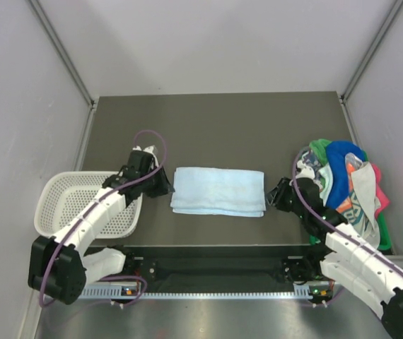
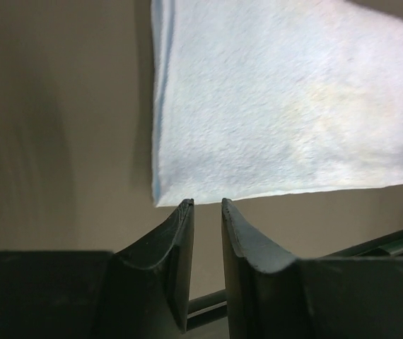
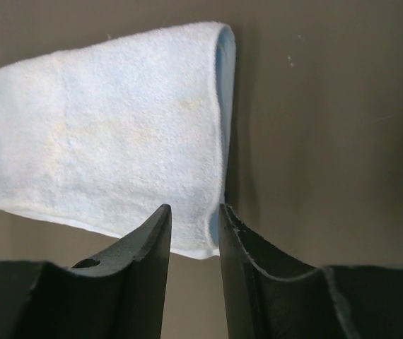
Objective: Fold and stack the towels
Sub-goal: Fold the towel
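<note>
A pale blue towel [image 1: 218, 191] lies folded into a flat rectangle in the middle of the dark table. My left gripper [image 1: 163, 185] sits just off its left edge. In the left wrist view that gripper [image 2: 207, 205] is open by a narrow gap that shows only bare table, with the towel's [image 2: 286, 106] corner just beyond the tips. My right gripper [image 1: 276, 195] sits at the towel's right edge. In the right wrist view it [image 3: 194, 212] is open, and the towel's [image 3: 109, 148] folded corner lies just past the tips, not pinched. More towels [image 1: 343, 185] lie heaped at the right.
A white mesh basket [image 1: 54, 212] stands at the table's left edge beside the left arm. The heap at the right holds green, royal blue, pink, grey and printed cloth on a green tray [image 1: 385, 236]. White walls enclose the table on three sides.
</note>
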`<state>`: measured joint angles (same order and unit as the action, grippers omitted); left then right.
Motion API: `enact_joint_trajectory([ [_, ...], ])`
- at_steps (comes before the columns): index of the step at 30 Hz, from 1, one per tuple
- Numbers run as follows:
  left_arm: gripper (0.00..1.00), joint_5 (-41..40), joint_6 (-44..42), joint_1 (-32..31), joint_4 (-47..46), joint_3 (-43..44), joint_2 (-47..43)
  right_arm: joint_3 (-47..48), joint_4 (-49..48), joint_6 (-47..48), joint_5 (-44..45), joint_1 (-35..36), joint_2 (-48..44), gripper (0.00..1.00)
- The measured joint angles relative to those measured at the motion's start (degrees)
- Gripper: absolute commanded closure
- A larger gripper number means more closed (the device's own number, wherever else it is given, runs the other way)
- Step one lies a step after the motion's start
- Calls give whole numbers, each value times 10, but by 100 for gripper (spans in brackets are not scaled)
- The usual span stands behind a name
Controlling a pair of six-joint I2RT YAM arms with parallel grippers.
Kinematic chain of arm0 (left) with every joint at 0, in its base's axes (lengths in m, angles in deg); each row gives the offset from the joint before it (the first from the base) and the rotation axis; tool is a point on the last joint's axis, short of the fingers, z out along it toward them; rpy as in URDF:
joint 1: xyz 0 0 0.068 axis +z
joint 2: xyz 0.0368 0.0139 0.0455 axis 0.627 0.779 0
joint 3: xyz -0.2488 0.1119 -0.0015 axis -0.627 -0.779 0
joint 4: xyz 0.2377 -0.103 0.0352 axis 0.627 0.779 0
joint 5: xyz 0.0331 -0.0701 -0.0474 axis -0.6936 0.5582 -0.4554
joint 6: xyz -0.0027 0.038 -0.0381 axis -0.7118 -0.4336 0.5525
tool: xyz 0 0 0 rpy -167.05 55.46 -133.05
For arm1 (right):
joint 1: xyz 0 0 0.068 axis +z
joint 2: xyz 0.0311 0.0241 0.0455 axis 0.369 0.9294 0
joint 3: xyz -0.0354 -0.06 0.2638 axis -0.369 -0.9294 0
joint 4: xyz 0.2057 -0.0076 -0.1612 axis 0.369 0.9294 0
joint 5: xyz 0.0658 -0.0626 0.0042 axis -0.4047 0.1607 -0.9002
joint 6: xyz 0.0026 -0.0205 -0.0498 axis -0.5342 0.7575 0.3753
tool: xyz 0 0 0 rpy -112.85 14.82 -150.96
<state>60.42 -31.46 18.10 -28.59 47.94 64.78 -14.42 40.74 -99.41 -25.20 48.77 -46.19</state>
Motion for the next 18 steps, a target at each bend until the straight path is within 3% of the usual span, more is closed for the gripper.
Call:
enact_joint_trajectory([
  [5,77,15,7,-6,-28,25,37,37,-2,-9,7,25,33,69],
  [9,88,28,21,-15,-53,20,90,42,-27,-27,4,55,99,70],
  [13,95,34,46,-18,-83,-18,115,10,-60,-56,-6,73,135,70],
  [18,95,36,86,-19,-99,-82,117,-45,-84,-92,-7,73,123,69],
])
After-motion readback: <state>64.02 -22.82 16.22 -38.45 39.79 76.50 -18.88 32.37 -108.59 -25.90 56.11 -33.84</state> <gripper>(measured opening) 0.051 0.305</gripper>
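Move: The left hand goes for the towel's near left corner, about 3 cm back, 1 cm to its right and 8 cm below; the towel's middle is some 15 cm right and 4 ahead, the white basket about 25 cm left and 1 cm back. The right hand goes for the near right corner, roughly 4 cm back, 2 left and 7 below; from this hand the towel's middle is about 16 cm left and 3 ahead, and the towel pile some 23 cm right and 3 ahead. After a small lift of about 1 cm, the left hand drifts slightly forward and right, then sinks and draws back to end some 8 cm lower at the towel's near left corner, its wrist tipping down about 15 degrees while the fingers go from partly open to nearly shut, their tips coming onto the cloth just inside the corner. The right hand makes the same small hop, swings left in over the near right corner, then drops and draws back to end roughly 5 cm lower, its wrist tipping down some 10 degrees and its fingers staying partly open astride the cloth just inside the right edge. ##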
